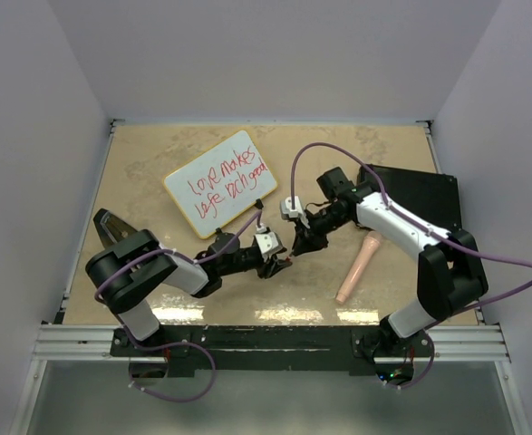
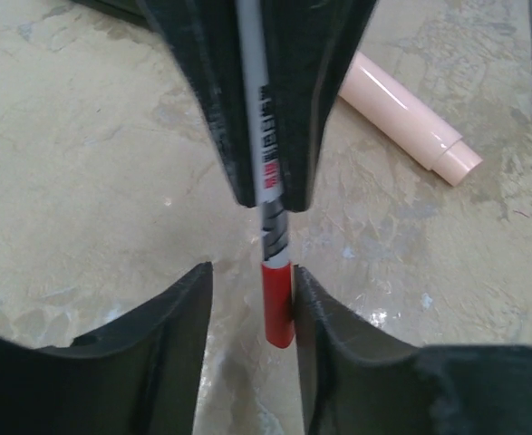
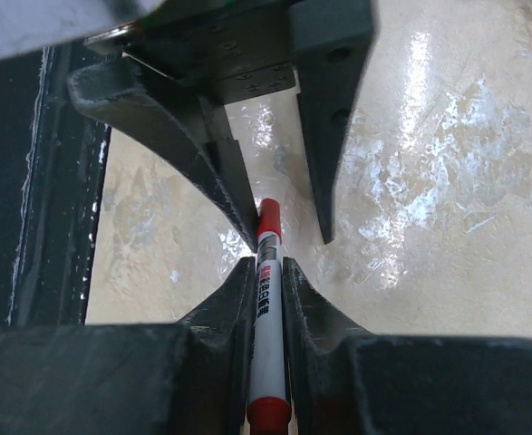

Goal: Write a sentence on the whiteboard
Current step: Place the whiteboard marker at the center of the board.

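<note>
The whiteboard [image 1: 220, 184] lies tilted at the back left of the table, with the sentence [image 1: 229, 179] in red marker across it in two lines. My right gripper [image 3: 267, 263] is shut on a white marker [image 3: 268, 308] with red ends, held above the table in front of the board. My left gripper [image 2: 252, 272] faces it, open around the marker's far red end [image 2: 279, 304]. That end touches one left finger, and a gap shows on the other side. In the top view the two grippers meet tip to tip [image 1: 290, 254].
A pale pink cylinder [image 1: 359, 265] lies on the table right of the grippers, seen too in the left wrist view [image 2: 411, 118]. A black case [image 1: 420, 195] sits at the back right under the right arm. A dark object [image 1: 111, 227] lies at the left edge.
</note>
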{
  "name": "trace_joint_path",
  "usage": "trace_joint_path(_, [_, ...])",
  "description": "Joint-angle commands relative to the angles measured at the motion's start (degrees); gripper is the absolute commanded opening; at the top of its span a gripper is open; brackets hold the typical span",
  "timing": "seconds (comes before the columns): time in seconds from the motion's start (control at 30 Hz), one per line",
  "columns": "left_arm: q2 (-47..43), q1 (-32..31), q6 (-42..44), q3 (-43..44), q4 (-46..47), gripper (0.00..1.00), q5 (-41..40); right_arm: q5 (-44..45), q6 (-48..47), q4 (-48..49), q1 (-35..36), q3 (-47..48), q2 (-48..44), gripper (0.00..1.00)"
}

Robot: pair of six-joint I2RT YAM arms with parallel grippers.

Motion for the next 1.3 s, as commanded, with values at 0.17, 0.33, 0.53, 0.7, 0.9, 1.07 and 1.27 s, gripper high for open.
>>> trace_joint_path(0.17, [-1.29,-0.62,1.91,4.94,-3.98,0.00,0.67,-3.51,-0.55,-1.64,0.88,1.54,1.97,0.00])
trace_joint_path(0.33, [-6.57,-0.62,-0.11,7.93,-5.13,0.00,-1.17,-3.07,0.24,-1.38,2.55,1.10,5.31,0.00])
trace_joint_path(0.53, [-10.18,-0.62,0.67,12.68,-7.76,0.00,-0.57,-3.25,0.68,-1.46,3.35,1.18,7.51,0.00])
trace_joint_path(0.7, [-10.36,-0.71,0.42,9.54,-8.21,0.00,1.11,-2.37,1.65,-1.29,3.26,2.15,5.85,0.08])
trace_joint_path(0.9, [-12.55,-0.71,-5.55,-0.31,-6.81,0.00,1.55,-2.72,0.78,-4.26,1.06,5.66,2.25,0.48])
trace_joint_path(1.07, [-16.93,-0.62,-10.13,-6.29,-10.48,0.00,-0.21,-3.59,0.77,-5.94,-3.84,10.40,-1.01,0.61])
trace_joint_path(1.27, [-23.18,-0.62,-17.06,-4.20,-29.70,0.00,-7.58,-3.86,1.29,-7.89,-12.11,17.36,-4.87,0.65])
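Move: The whiteboard marker is already in the right fingers, its middle barely 1 cm to their right. Its free red end reaches between the half-open left fingers. From the left hand, the marker's middle is about 2 cm ahead, 4 cm right and 2 cm higher. Counted from the left hand too, the whiteboard lies some 20 cm ahead and 17 cm left, the pink tube about 18 cm right and 1 cm back, both roughly 8 cm lower. The left fingers close on the marker's red end while the right still grips it; both hands sink 1–2 cm before the right fingers open and let go. The right hand then rises, heading up and forward away from the marker, about 10 cm. The left keeps its pinch, rises slightly, then draws back and left some 4 cm each way, rolling roughly 15 degrees. ##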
